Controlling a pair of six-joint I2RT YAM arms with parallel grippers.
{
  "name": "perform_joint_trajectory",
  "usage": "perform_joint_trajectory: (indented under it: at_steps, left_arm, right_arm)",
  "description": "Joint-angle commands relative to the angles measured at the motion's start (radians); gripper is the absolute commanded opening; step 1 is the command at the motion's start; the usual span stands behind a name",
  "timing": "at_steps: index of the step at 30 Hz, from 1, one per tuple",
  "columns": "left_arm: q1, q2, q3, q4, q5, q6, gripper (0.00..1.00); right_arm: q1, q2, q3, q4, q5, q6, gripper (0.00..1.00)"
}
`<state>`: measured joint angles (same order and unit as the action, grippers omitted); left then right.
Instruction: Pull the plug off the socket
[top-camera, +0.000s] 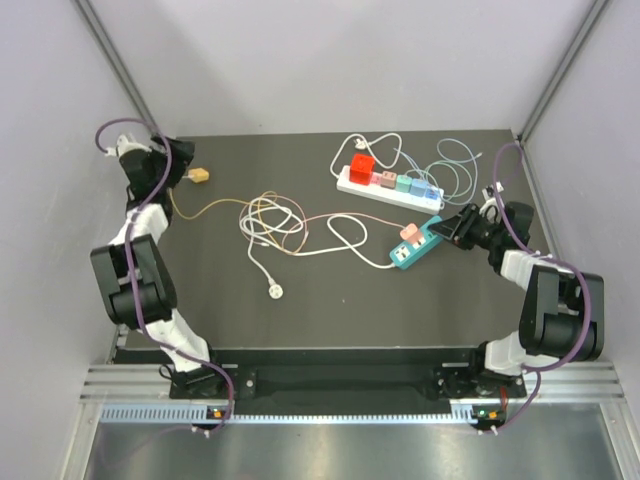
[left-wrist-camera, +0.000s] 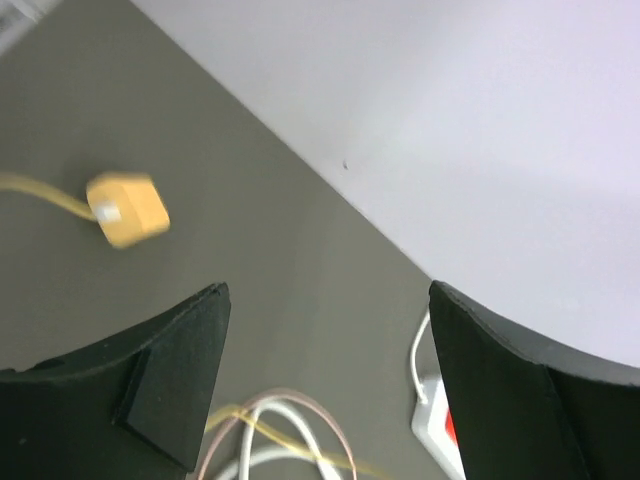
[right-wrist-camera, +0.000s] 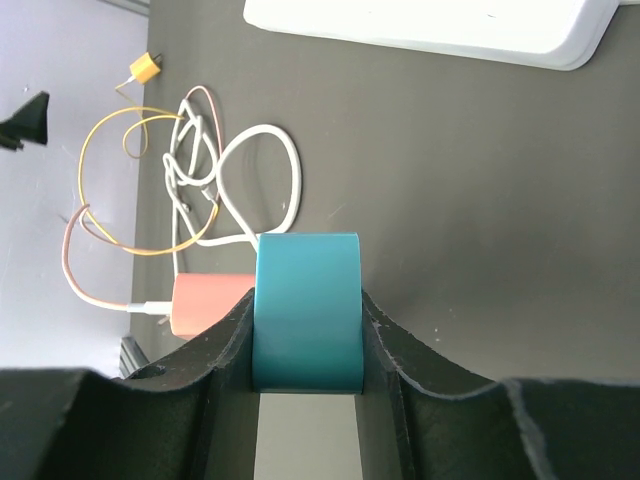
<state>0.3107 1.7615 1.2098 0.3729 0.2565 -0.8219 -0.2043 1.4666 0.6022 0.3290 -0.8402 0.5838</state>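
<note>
A teal socket strip (top-camera: 415, 244) is held up above the dark table at the right, and my right gripper (top-camera: 452, 228) is shut on its end. In the right wrist view the teal strip (right-wrist-camera: 306, 300) sits clamped between my right gripper (right-wrist-camera: 306, 335) fingers. A pink plug (right-wrist-camera: 208, 303) with a pink cable is still seated in the strip, also seen from above as the pink plug (top-camera: 408, 233). A yellow plug (top-camera: 200, 176) lies loose at the back left. My left gripper (top-camera: 180, 162) hovers beside it, open and empty. The left wrist view shows the yellow plug (left-wrist-camera: 127, 209) beyond my left gripper (left-wrist-camera: 325, 380).
A white power strip (top-camera: 390, 185) carrying red, pink and teal adapters lies at the back right. Tangled white, yellow and pink cables (top-camera: 275, 220) cover the middle. A loose white plug (top-camera: 275, 291) lies toward the front. Grey walls close in on both sides.
</note>
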Motion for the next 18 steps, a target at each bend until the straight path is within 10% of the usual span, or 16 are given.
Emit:
perform_joint_trajectory:
  at_steps: [1, 18]
  left_arm:
    - [-0.012, -0.091, -0.174, 0.001, 0.159, -0.012, 0.85]
    - [-0.232, -0.468, -0.628, 0.066, 0.352, -0.114, 0.84]
  right_arm:
    - [-0.012, -0.025, 0.021, 0.05, -0.022, -0.024, 0.0]
    - [-0.012, -0.055, 0.011, 0.068, -0.028, -0.004, 0.0]
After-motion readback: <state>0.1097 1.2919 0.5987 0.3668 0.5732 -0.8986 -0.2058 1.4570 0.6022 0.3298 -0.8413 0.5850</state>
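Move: The pink plug I go for next lies far to the right of my empty left hand: roughly 65 cm right, 20 cm back and 13 cm lower. The cable tangle is about 25 cm right and 16 cm back, and the pulled yellow plug lies about 20 cm below me, some 3 cm ahead and 4 cm left. From my right hand, which pinches the end of the turquoise socket strip, the pink plug is about 8 cm left and 2 cm back. I bring my left hand away from the freed yellow plug, diagonally back and to the right, about 16 cm each way, towards the pink plug and up to the left side of the cable tangle. It sinks some 7 cm, then rises slightly, swinging nearly 30 degrees clockwise with its fingers staying open. My right hand keeps its pinch, holding the turquoise strip still. ##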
